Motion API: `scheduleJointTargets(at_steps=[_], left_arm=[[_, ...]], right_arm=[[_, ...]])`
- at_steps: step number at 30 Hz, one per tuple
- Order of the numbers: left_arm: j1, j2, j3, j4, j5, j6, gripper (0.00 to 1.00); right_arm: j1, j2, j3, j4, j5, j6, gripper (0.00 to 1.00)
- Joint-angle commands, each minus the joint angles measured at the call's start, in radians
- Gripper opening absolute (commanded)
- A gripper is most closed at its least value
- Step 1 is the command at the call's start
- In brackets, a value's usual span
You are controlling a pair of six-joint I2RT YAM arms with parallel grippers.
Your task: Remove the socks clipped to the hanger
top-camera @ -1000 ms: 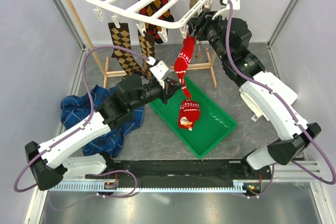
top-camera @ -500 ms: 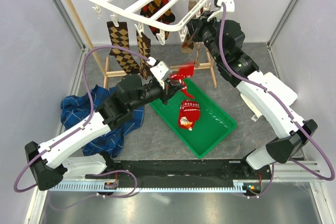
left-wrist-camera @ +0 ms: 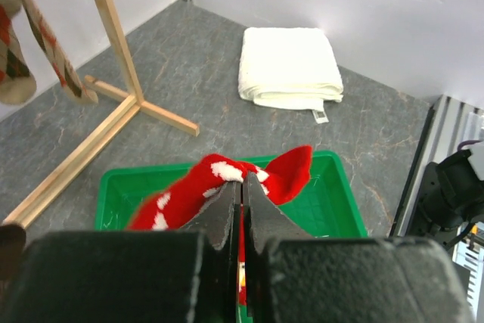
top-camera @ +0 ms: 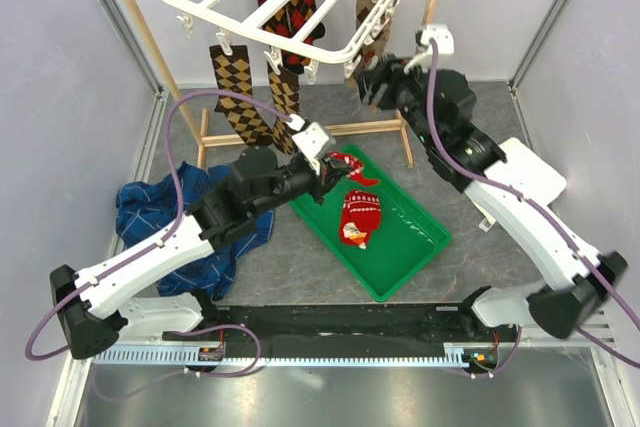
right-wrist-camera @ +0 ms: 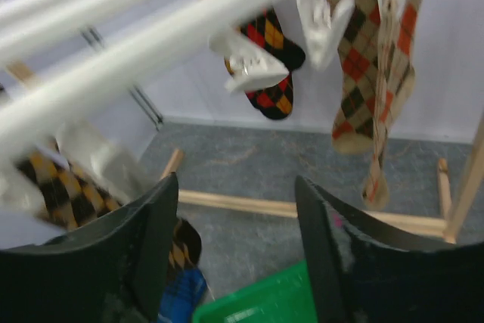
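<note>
The white hanger (top-camera: 300,42) hangs at the back, tilted. Brown-and-tan argyle socks (top-camera: 232,95) dangle from its near clips, and black-red-yellow socks (top-camera: 287,2) hang further back. My left gripper (top-camera: 326,164) is shut on a red sock with white pattern (top-camera: 347,161), free of the hanger, over the far end of the green tray (top-camera: 415,242). In the left wrist view the jaws (left-wrist-camera: 242,187) pinch that red sock (left-wrist-camera: 291,172). A second red sock (top-camera: 360,217) lies in the tray. My right gripper (top-camera: 373,82) stands open and empty just under the hanger's right edge (right-wrist-camera: 151,43), near a tan argyle sock (right-wrist-camera: 374,58).
The wooden rack (top-camera: 148,47) holds the hanger; its foot bar (top-camera: 372,129) crosses the floor behind the tray. A blue plaid cloth (top-camera: 160,212) lies under my left arm. A white folded cloth (left-wrist-camera: 289,66) sits beyond the tray. Walls close in on three sides.
The red sock has come off its clip and now droops from my left gripper over the tray. My right gripper has opened and drawn back from the clip, and the hanger has barely moved.
</note>
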Motion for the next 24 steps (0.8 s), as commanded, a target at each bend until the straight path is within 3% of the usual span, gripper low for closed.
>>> scheduleJointTargets(at_steps=[1,10,14,17,21,24], left_arm=[[-0.098,0.033,0.003,-0.019,-0.158,0.072,0.02],[-0.117,0.112,0.007,-0.02,-0.134,-0.13,0.02],[-0.117,0.189,-0.055,0.01,-0.2,-0.182,0.04],[-0.118,0.261,-0.072,0.02,-0.171,-0.235,0.06],[-0.12,0.281,-0.098,0.053,-0.183,-0.287,0.52],[-0.118,0.255,-0.112,0.056,-0.235,-0.287,0.63]], right_arm=[[0.005,-0.184,-0.215,0.002,-0.019,0.006,0.75],[0.005,-0.51,-0.578,-0.048,-0.012,0.095,0.87],[0.005,-0.633,-0.662,-0.106,0.024,0.09,0.88],[0.005,-0.725,-0.705,-0.129,0.07,0.079,0.88],[0.005,-0.791,-0.712,-0.155,0.087,0.05,0.88],[0.005,-0.805,-0.708,-0.171,0.087,0.037,0.88]])
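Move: The left hand holds a just-unclipped red sock; the green tray's middle lies about 5 cm ahead, 7 cm right and 32 cm below it. The first red sock already lies there, some 5 cm ahead and 5 cm right of the hand, and a brown diamond sock hangs about 12 cm ahead, 10 cm left. From the empty right hand, beside the hanger, the tray is roughly 12 cm back, 4 cm right and 41 cm below. Left lowers the held sock some 18 cm towards the green tray and releases it; right retreats back, right, down. ##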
